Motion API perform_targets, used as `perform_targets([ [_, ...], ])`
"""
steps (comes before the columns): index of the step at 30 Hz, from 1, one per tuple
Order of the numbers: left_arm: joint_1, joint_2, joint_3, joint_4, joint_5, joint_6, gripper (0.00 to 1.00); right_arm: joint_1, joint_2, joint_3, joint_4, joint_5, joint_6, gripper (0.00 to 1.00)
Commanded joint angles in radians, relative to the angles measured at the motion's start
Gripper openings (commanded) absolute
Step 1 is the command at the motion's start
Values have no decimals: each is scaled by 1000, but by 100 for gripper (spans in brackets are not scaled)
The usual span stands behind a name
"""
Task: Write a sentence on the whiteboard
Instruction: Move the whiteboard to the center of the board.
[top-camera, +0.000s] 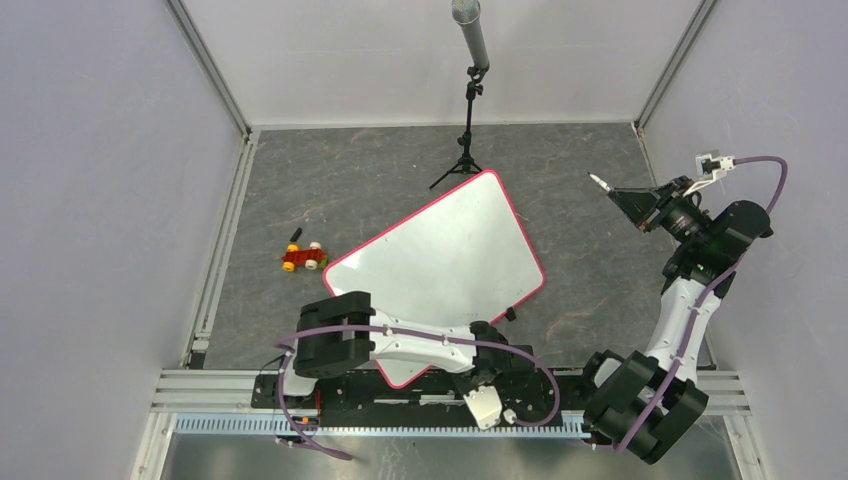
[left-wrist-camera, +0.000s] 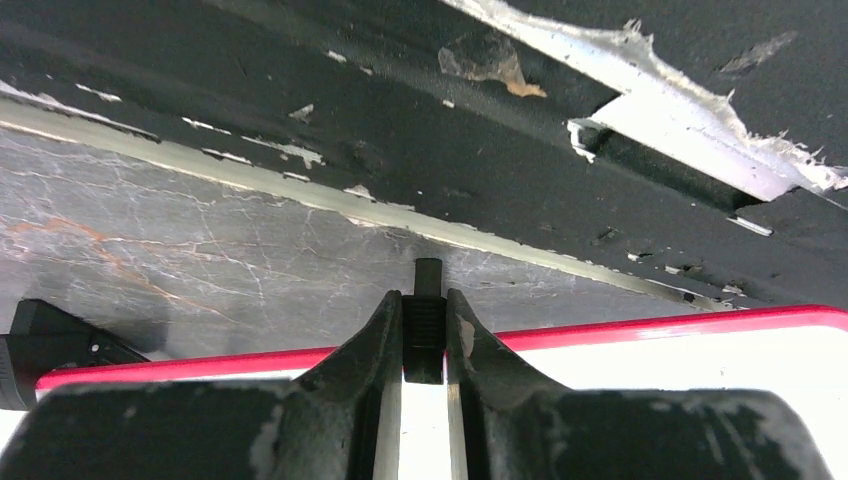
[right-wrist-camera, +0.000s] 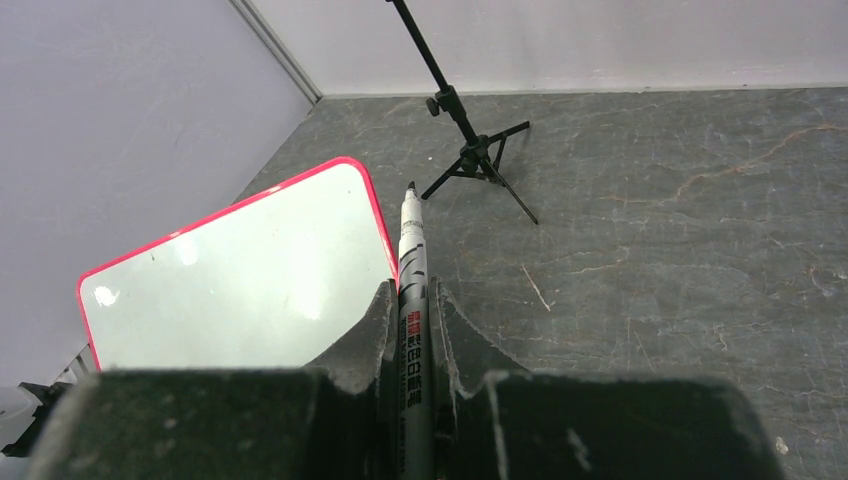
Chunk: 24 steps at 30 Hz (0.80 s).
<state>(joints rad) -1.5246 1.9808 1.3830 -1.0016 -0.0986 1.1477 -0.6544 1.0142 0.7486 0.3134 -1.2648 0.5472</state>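
The whiteboard (top-camera: 450, 260) lies tilted on the grey table, white with a pink-red rim; no sentence is in view on its face. My right gripper (top-camera: 628, 202) hovers to the right of the board, shut on a silver-grey marker (right-wrist-camera: 412, 260) whose uncapped tip (top-camera: 597, 180) points toward the board's far right corner. My left gripper (top-camera: 503, 325) sits at the board's near right edge, shut on a small ribbed black cap (left-wrist-camera: 427, 320). In the left wrist view the cap juts just past the red rim (left-wrist-camera: 650, 325). The board (right-wrist-camera: 250, 280) lies left of the marker in the right wrist view.
A red and yellow toy car (top-camera: 303, 258) and a small black piece (top-camera: 295, 235) lie left of the board. A black tripod stand (top-camera: 467, 150) carrying a grey tube stands just behind the board; this tripod (right-wrist-camera: 470, 150) is ahead of the marker tip. Walls enclose three sides.
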Motion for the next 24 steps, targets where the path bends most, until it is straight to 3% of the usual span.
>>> perform_targets([
  [1, -47, 4, 43, 115, 38, 99, 3, 6, -20, -5, 49, -11, 10, 0],
  [8, -49, 5, 3, 148, -17, 120, 3, 6, -25, -8, 60, -13, 20, 0],
  [10, -49, -8, -15, 169, -32, 106, 15, 9, -24, -6, 60, -14, 20, 0],
  [13, -49, -31, -17, 187, -47, 51, 45, 29, -18, -1, 58, -13, 15, 0],
  [16, -49, -55, -10, 180, -56, 13, 64, 57, -4, 25, 11, 0, -25, 0],
  [22, -50, -124, 79, 106, 33, -98, 95, 117, 57, 163, -226, 56, -204, 0],
  [24, -49, -153, 100, 96, 53, -134, 100, 144, 80, 202, -258, 76, -224, 0],
])
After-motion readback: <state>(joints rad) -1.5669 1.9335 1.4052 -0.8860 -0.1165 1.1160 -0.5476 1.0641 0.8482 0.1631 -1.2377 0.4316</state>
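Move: The left gripper points down, shut on the near clip at the whiteboard's near edge. From it, the whiteboard's middle lies about 16 cm ahead and 3 cm to the left, roughly level in height; the second clip sits some 9 cm ahead and 11 cm to the right. From the right hand, which holds the marker up high, the whiteboard's middle is about 33 cm to the left, 7 cm back and 28 cm below; the tripod foot is 15 cm ahead and 28 cm left. Ease the left gripper, still pinching the near clip, barely half a centimetre back and right, then open the fingers wide to let go of the clip. As they open, shift about 4 cm right along the edge towards the second clip, then rise some 2 cm. Keep hold of the marker and start the right hand left and a little forward towards the whiteboard. ##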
